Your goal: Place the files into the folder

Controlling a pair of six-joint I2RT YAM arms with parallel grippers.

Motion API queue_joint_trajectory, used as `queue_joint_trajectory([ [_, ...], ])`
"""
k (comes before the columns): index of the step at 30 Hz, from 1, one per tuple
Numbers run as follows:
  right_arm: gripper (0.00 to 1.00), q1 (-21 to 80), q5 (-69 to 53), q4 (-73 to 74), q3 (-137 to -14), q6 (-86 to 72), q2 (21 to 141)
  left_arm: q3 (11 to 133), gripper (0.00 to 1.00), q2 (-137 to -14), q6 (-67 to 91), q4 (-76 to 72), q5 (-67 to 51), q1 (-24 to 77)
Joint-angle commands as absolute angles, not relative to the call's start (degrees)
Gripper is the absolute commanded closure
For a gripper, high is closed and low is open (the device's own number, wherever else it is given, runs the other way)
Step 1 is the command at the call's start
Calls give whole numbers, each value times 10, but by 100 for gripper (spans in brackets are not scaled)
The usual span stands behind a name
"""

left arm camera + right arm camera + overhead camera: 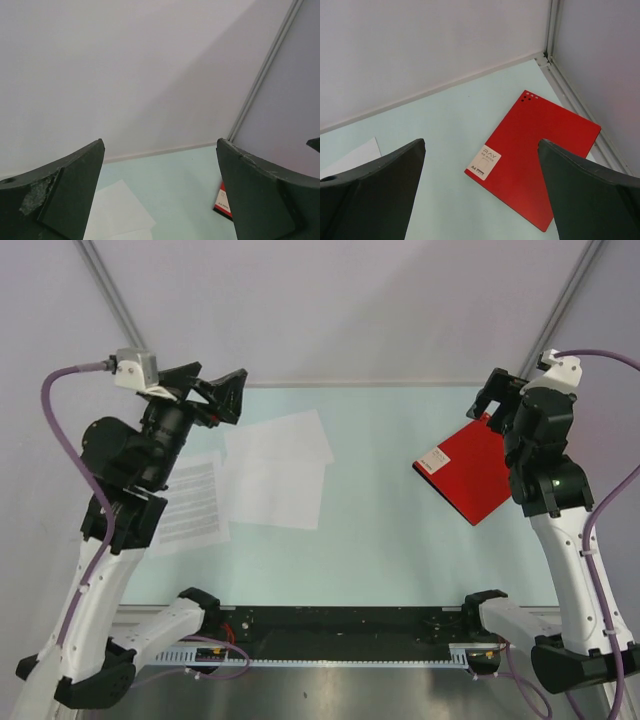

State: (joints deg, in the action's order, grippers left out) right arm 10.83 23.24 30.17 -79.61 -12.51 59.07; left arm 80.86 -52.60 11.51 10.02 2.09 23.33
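Three white sheets, the files, lie overlapping on the left of the pale green table: a text-covered one (195, 502) partly under my left arm, and two nearly blank ones (272, 490) (280, 437). The red folder (468, 472) lies shut and flat at the right, its white label (485, 162) facing up. My left gripper (210, 388) hangs open above the sheets' far left corner, holding nothing. My right gripper (492, 400) hangs open above the folder's far edge, also empty. The left wrist view catches a blank sheet (117, 210) and a corner of the folder (223, 200).
Pale walls close off the table's back and right sides, with a metal frame strip (570, 95) along the right edge. A black rail (340, 625) runs along the near edge between the arm bases. A sheet corner (355, 157) shows in the right wrist view.
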Motion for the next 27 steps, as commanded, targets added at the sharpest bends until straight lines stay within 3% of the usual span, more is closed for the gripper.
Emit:
queue_joint_trajectory([
  [1,1,86,233,318,-798,-158,619,795,1,-553,117,88,-15,230],
  [7,0,43,149,360,-795,-195,707,779,0,-659,103,100,-167,263],
  [15,0,-65,67,320,-744,-217,830,776,0,-876,-43,34,-47,397],
  [22,0,-155,47,268,-736,-202,956,977,1,-1122,-84,68,-27,470],
  [27,0,-200,-35,237,-708,-211,976,1135,2,-1267,-95,100,-45,483],
])
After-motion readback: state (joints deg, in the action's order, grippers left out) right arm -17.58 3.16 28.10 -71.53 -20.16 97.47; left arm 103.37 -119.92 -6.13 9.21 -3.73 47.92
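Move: The red folder's middle lies about 18 cm ahead of the left hand, some 59 cm to its right and 53 cm below. From the right hand it is about 11 cm ahead, 10 cm to the right and 40 cm below. The nearer blank sheet lies about 13 cm ahead of the left hand, the farther blank sheet about 28 cm ahead, both level with it sideways. The printed sheet is some 9 cm ahead and 25 cm to that hand's left. Both hands head for the red folder without touching it, fingers kept wide open. The left swoops right and down, about 35 cm each way with some 13 cm forward, towards the labelled corner; its descent eases at the end while its left side rises and it turns clockwise. The right sinks about 30 cm over the folder, first edging forward and then drifting right, tipping down some 40 degrees. ##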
